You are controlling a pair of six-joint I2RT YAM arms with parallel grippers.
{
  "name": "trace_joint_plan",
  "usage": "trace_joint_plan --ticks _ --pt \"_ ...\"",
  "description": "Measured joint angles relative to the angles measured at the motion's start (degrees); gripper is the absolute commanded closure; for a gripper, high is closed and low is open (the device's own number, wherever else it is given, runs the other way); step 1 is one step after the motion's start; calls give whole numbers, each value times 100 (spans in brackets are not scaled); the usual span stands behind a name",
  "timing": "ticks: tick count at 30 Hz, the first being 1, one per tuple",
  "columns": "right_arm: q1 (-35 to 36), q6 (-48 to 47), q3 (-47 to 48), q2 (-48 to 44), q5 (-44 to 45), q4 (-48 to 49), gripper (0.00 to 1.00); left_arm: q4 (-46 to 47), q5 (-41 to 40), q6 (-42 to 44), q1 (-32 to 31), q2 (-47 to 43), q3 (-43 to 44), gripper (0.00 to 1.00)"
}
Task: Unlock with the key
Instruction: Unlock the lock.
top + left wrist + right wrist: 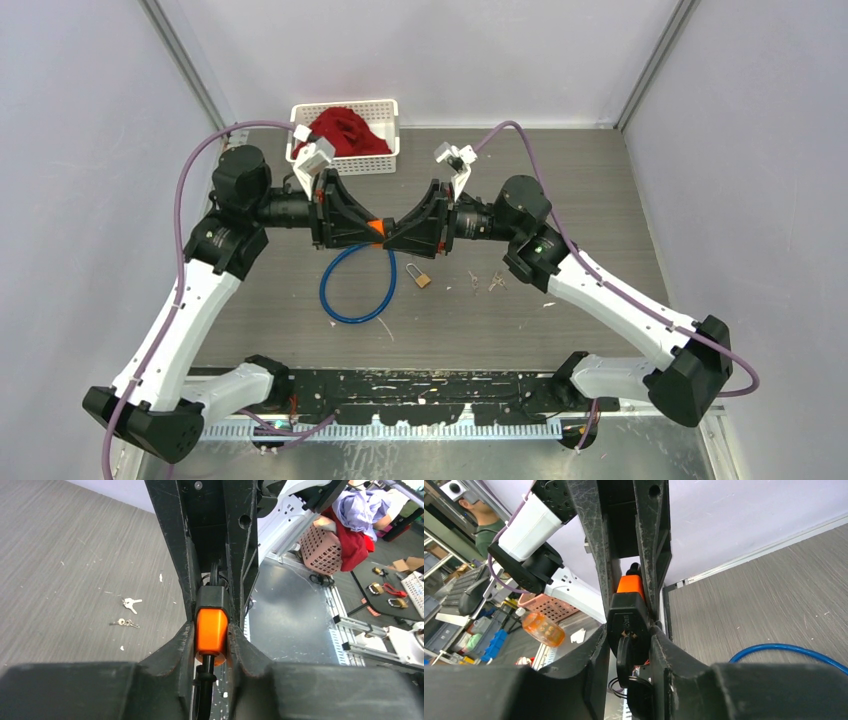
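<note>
A cable lock with an orange section (pixel 376 226) and a black head hangs in the air between my two grippers. A separate blue cable (pixel 355 285) loops on the table below. My left gripper (pixel 212 635) is shut on the orange section (pixel 211 622). My right gripper (pixel 629 640) is shut round the black lock head (pixel 626 617). A black-headed key (pixel 624 655) sits in the lock head between the right fingers, and a second key hangs on its ring below. In the top view both grippers meet fingertip to fingertip, left (pixel 366 227) and right (pixel 392 232).
A small brass padlock (pixel 420 277) lies right of the cable loop. Two small bunches of loose keys (pixel 495 282) lie further right and show in the left wrist view (pixel 130 603). A white basket (pixel 392 106) with red cloth (pixel 345 132) stands at the back.
</note>
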Motion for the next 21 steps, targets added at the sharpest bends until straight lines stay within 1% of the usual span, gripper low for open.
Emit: trace_joint_plan --ticks 1,2,3,6,12,17,21 --pt "0 15 0 -2 9 7 98 17 -15 -17 0 -7 0 31" --pt "2 11 0 -4 39 9 99 28 -33 -31 0 -15 0 17" --pt "9 70 -4 -7 -2 -2 99 61 -212 11 0 -31 0 8" --pt "63 92 -13 -131 44 20 99 17 -455 -33 85 -24 -2 0" --pt "76 9 -31 -256 136 -186 99 24 -459 -33 81 -37 2 1" --pt "7 -271 -33 -341 332 -776 99 7 302 -96 291 -105 85 1" --pt "-70 -356 -35 -341 409 -1010 99 96 673 -310 328 -199 133 0"
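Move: Between the two facing hands, at their own height, is the orange lock: its middle lies about 2 cm to the right of the left hand, which still pinches its orange body, and about 2 cm to the left of the right hand, which grips its black end. Some 38 cm below the left hand on the table are the brass padlock, about 6 cm to the right and 7 ahead, and the blue cable loop, about 6 cm to the left and 6 ahead. Opening wide, the left fingers let go of the orange body, shift about 1.5 cm forward, then swing back some 3.5 cm while rising 2 cm and easing left, clear of the lock. The right hand keeps its grip on the black end, first edging back and up about 1 cm, then sinking some 2.5 cm with a little forward and right travel, its fingertips dipping about 5 degrees. ##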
